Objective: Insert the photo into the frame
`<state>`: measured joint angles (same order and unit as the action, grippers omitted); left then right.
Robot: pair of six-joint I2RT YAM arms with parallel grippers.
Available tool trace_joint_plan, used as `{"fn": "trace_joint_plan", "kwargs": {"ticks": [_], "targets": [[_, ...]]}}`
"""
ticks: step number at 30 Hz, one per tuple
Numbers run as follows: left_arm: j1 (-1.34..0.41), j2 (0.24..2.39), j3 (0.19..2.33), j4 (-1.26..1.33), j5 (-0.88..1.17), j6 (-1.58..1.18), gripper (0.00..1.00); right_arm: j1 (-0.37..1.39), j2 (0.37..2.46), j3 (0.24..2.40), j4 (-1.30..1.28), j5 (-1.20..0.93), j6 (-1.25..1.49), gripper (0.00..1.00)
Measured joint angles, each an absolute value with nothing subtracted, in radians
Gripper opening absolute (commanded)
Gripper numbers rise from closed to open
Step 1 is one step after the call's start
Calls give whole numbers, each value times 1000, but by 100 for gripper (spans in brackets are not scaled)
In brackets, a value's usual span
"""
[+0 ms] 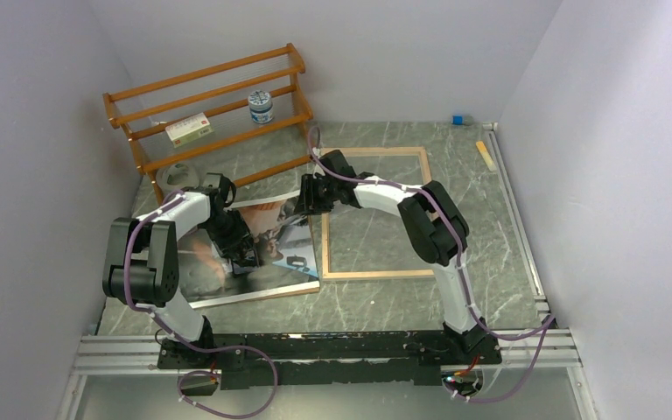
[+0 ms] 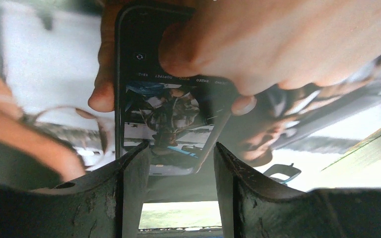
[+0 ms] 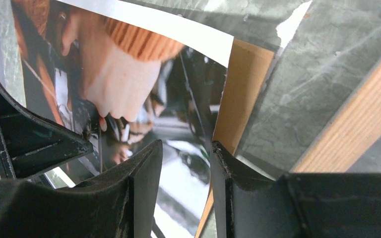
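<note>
The photo (image 1: 284,254) lies flat at the left of the table on a brown backing sheet (image 1: 262,296). It fills the left wrist view (image 2: 278,39) and shows in the right wrist view (image 3: 129,64). The frame (image 1: 376,274), pale wood rim up, lies flat just right of it, and its rim shows in the right wrist view (image 3: 362,119). My left gripper (image 1: 247,254) is open low over the photo's middle (image 2: 181,153). My right gripper (image 1: 302,197) is open, its fingers either side of the photo's right edge (image 3: 186,148), with the backing sheet (image 3: 240,84) beside it.
An orange-brown slatted rack (image 1: 210,96) stands at the back left with a jar (image 1: 261,107) and a small box (image 1: 187,129) on it. A blue piece (image 1: 458,120) and a pale stick (image 1: 486,156) lie at the back right. Walls close in on both sides.
</note>
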<state>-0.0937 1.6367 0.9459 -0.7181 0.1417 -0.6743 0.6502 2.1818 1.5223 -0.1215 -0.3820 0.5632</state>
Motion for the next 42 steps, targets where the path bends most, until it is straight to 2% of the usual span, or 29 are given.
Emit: {"fn": "trace_joint_plan", "kwargs": {"ticks": [11, 13, 17, 18, 25, 34, 42], "targets": [[-94, 1637, 946, -714, 149, -674, 56, 640, 2202, 1466, 59, -572, 616, 35], [-94, 1637, 946, -712, 152, -674, 55, 640, 2213, 1464, 74, -589, 625, 27], [-94, 1628, 946, -712, 153, -675, 56, 641, 2222, 1457, 83, -595, 633, 2], [-94, 1623, 947, -714, 153, -675, 56, 640, 2221, 1454, 85, -595, 632, 0], [-94, 1515, 1092, -804, 107, -672, 65, 626, 2114, 1397, 26, -551, 577, 0], [-94, 1323, 1359, -939, 96, -663, 93, 622, 1623, 1306, -104, -469, 421, 0], [-92, 1305, 1499, -1018, 158, -760, 94, 625, 1345, 1166, -162, -447, 309, 0]]}}
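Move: The photo's right edge, near its far corner, is about 2 cm left and 2 cm back of the right hand, just below its open fingers. The photo's middle lies roughly 14 cm left and 11 cm back, on the brown board. The frame's middle is some 18 cm right of the hand and about level with it. From the left hand, the photo's middle is about 4 cm ahead, 1 cm right and 2 cm below. Left and back about 2 cm, the right hand rolls slightly, shuts its fingers to pinch the photo's right edge, then lifts quickly some 23 cm, drawing right about 10 cm and farther back while its fingertips swing forward. The left hand stays low over the photo's middle with fingers pointing down, then rises some 25 cm with a little forward, opening wide and tilting its fingertips forward. ##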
